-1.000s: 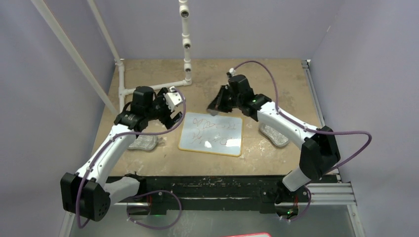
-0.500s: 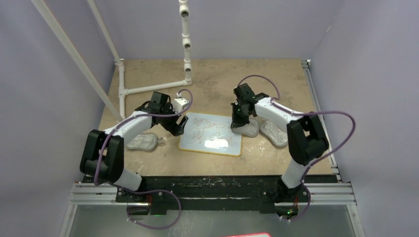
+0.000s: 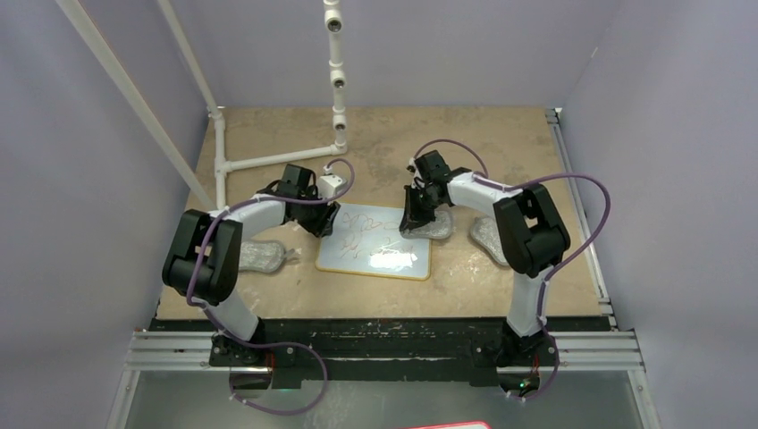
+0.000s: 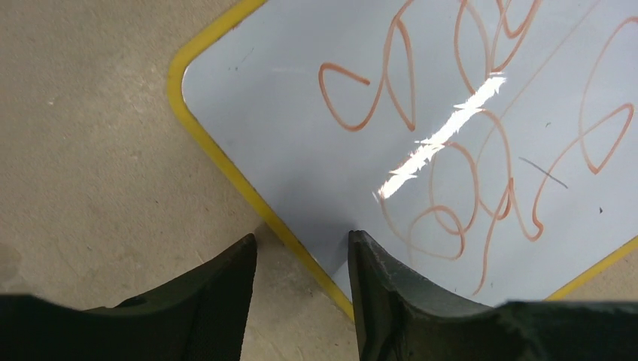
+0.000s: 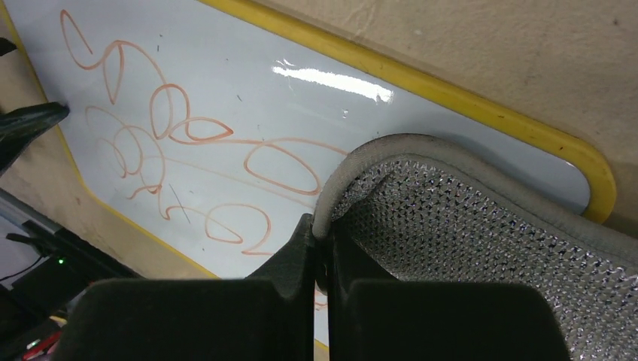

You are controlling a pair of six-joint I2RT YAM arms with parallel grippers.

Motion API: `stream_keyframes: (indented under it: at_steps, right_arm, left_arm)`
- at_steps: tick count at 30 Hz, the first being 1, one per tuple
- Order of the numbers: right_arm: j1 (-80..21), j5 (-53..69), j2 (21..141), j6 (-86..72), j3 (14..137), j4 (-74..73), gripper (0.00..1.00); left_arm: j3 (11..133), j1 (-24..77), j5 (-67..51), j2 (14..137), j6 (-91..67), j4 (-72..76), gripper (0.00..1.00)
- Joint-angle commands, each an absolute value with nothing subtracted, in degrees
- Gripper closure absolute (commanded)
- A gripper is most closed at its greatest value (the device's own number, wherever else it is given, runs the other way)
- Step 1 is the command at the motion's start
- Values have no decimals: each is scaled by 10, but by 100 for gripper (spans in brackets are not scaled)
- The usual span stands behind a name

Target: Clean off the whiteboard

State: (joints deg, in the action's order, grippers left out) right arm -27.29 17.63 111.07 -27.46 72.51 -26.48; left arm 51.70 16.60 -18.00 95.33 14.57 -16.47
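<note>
The whiteboard [image 3: 374, 253] lies flat mid-table, with a yellow rim and red scribbles across it [image 4: 451, 135] [image 5: 211, 98]. My left gripper [image 3: 324, 222] [image 4: 302, 239] is at the board's far left edge. Its jaws stand partly apart, one finger [image 4: 226, 293] over the table and the other finger [image 4: 384, 293] over the white surface, with the rim between them. My right gripper [image 3: 413, 221] [image 5: 320, 226] is shut on the rim of a grey mesh cloth pad [image 3: 436, 227] [image 5: 489, 233]. The pad rests on the board's far right corner.
A second grey pad [image 3: 491, 241] lies on the table right of the board, and a third [image 3: 259, 257] lies left of it by my left arm. A white pipe frame [image 3: 268, 161] with an upright post [image 3: 337, 80] stands at the back left. A metal rail [image 3: 581, 210] runs along the right edge.
Both arms swung in toward the board. The left gripper dropped to the board's far left edge and its jaws narrowed. The right gripper brought the pad onto the board's right corner. The board shifted slightly left.
</note>
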Motion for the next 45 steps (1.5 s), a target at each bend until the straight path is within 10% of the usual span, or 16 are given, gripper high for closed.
stream_keyframes:
  at_steps: [1,16,21,28,39,45]
  right_arm:
    - [-277,210,1143,-273,706,-187,100]
    - [-380,369,1340,-427,910,-35,100]
    - [-325,354,1275,-406,783,-16,100]
    - [-240,331,1167,-347,598,15,100]
    - [-388,351,1341,-447,852,29,100]
    - [-330,351,1290,-460,758,59,100]
  left_arm:
    - [515,166,-183,1003,159,-181,56]
    - [521,166,-155,1033,179,-201,88]
    - [521,166,-117,1037,194,-203,94]
    - [512,166,-97,1036,218,-202,97]
    - [511,168,-107,1031,218,-205,100]
    - [508,170,-97,1025,226,-205,100]
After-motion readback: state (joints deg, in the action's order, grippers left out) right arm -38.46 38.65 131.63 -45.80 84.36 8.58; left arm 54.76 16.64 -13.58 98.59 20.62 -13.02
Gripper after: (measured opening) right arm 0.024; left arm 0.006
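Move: The red marks centre some 12 cm to my right hand's left and 1 cm back, on the whiteboard just below it; the eraser pad I already pinch there has its middle about 6 cm to the right and 1 cm ahead. The board's far-left corner is roughly 22 cm left and 7 cm ahead. Under my half-open left hand lies the board's left edge, with that corner about 8 cm ahead and 2 cm right; the marks centre 12 cm to its right, about level. Keeping the eraser pad pinched and flat on the board, I sweep my right hand some 17 cm left across the far row of red marks, about 13 cm back right, then left again towards my left hand, the wrist tilting about 30 degrees so the fingers lean left. My left hand meanwhile slides about 3 cm forward along the board's left edge and shuts its fingers, tips at that edge. ##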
